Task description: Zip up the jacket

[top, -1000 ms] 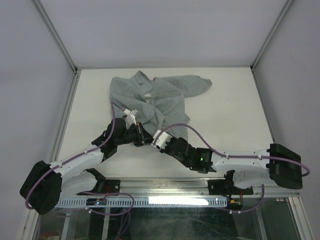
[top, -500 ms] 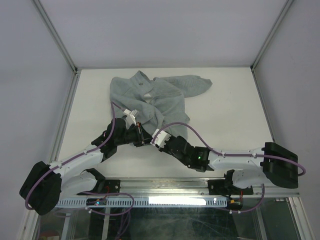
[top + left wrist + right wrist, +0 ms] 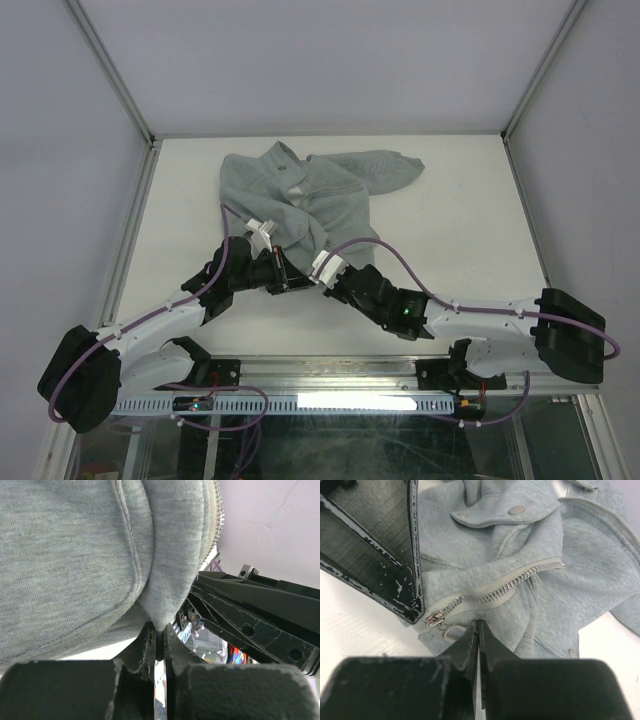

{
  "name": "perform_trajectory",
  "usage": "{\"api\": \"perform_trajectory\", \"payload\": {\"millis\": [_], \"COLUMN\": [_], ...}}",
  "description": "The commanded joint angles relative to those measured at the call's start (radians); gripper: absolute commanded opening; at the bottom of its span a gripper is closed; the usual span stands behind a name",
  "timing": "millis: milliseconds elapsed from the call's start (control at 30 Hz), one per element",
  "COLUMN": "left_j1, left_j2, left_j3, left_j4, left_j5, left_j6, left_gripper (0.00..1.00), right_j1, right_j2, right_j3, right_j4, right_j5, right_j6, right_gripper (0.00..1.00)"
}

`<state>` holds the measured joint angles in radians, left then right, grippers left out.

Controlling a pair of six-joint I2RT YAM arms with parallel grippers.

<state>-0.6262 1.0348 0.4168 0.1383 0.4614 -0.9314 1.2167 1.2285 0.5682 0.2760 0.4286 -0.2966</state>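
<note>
The pale grey-green jacket (image 3: 320,190) lies rumpled at the back of the table, its hem reaching down to both grippers. My left gripper (image 3: 159,629) is shut on a fold of the jacket (image 3: 75,555) near the hem. The zipper teeth (image 3: 505,584) run up to the right from the metal slider (image 3: 434,617), and the pull tab (image 3: 451,631) hangs just below it. My right gripper (image 3: 477,626) is shut, tips pressed on the fabric right of the tab, which lies outside the jaws. In the top view the left gripper (image 3: 287,280) and right gripper (image 3: 312,283) nearly meet.
The white table (image 3: 450,220) is bounded by metal frame rails (image 3: 130,230) and grey walls on three sides. One black finger of the left gripper (image 3: 380,545) sits close above the slider. Snap buttons (image 3: 516,510) dot the jacket flap.
The right gripper's jaws have closed from partly open. The right wrist shifted slightly along the hem. The left arm kept its hold and place.
</note>
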Motion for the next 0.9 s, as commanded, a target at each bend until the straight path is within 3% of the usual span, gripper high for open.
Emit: {"api": "perform_trajectory", "payload": {"millis": [0,200,500,667,867], "left_j1": [0.005,0.005,0.005,0.005,0.005], "left_j2": [-0.028,-0.033,-0.035,-0.032,-0.033], "left_j3": [0.039,0.043,0.045,0.047,0.047], "left_j4": [0.013,0.012,0.010,0.009,0.010], "left_j5": [-0.007,-0.003,-0.002,-0.001,0.002], "left_j6": [0.009,0.011,0.009,0.008,0.008], "left_gripper": [0.00,0.00,0.00,0.00,0.00], "right_j1": [-0.006,-0.021,-0.025,-0.025,-0.024], "right_j2": [-0.060,-0.115,-0.127,-0.097,-0.021], "right_j3": [-0.003,-0.070,-0.091,-0.097,-0.074], "right_j4": [0.015,0.029,0.026,0.074,0.129], "right_j5": [-0.065,-0.149,-0.280,-0.294,-0.231], "right_j6": [0.004,-0.037,-0.045,0.010,0.053], "right_gripper": [0.02,0.29,0.40,0.51,0.52]}}
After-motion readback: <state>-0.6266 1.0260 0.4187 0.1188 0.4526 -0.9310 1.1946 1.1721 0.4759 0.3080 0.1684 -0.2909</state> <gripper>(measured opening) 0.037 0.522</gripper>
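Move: The right hand's shut, empty fingertips have just missed the zipper pull, which lies about 2 cm back, 2 cm to their left and 2 cm below. The zipper slider is some 2 cm back, 3 cm left and 1 cm below that hand; the left gripper's tip is about 2 cm back, 4 cm left and 1 cm below. From the left hand the pull is roughly 1 cm ahead, 2 cm right and 1 cm below. Right hand draws back some 3 cm, sinks, turns counter-clockwise and half-opens at the pull; left still pinches hem. ##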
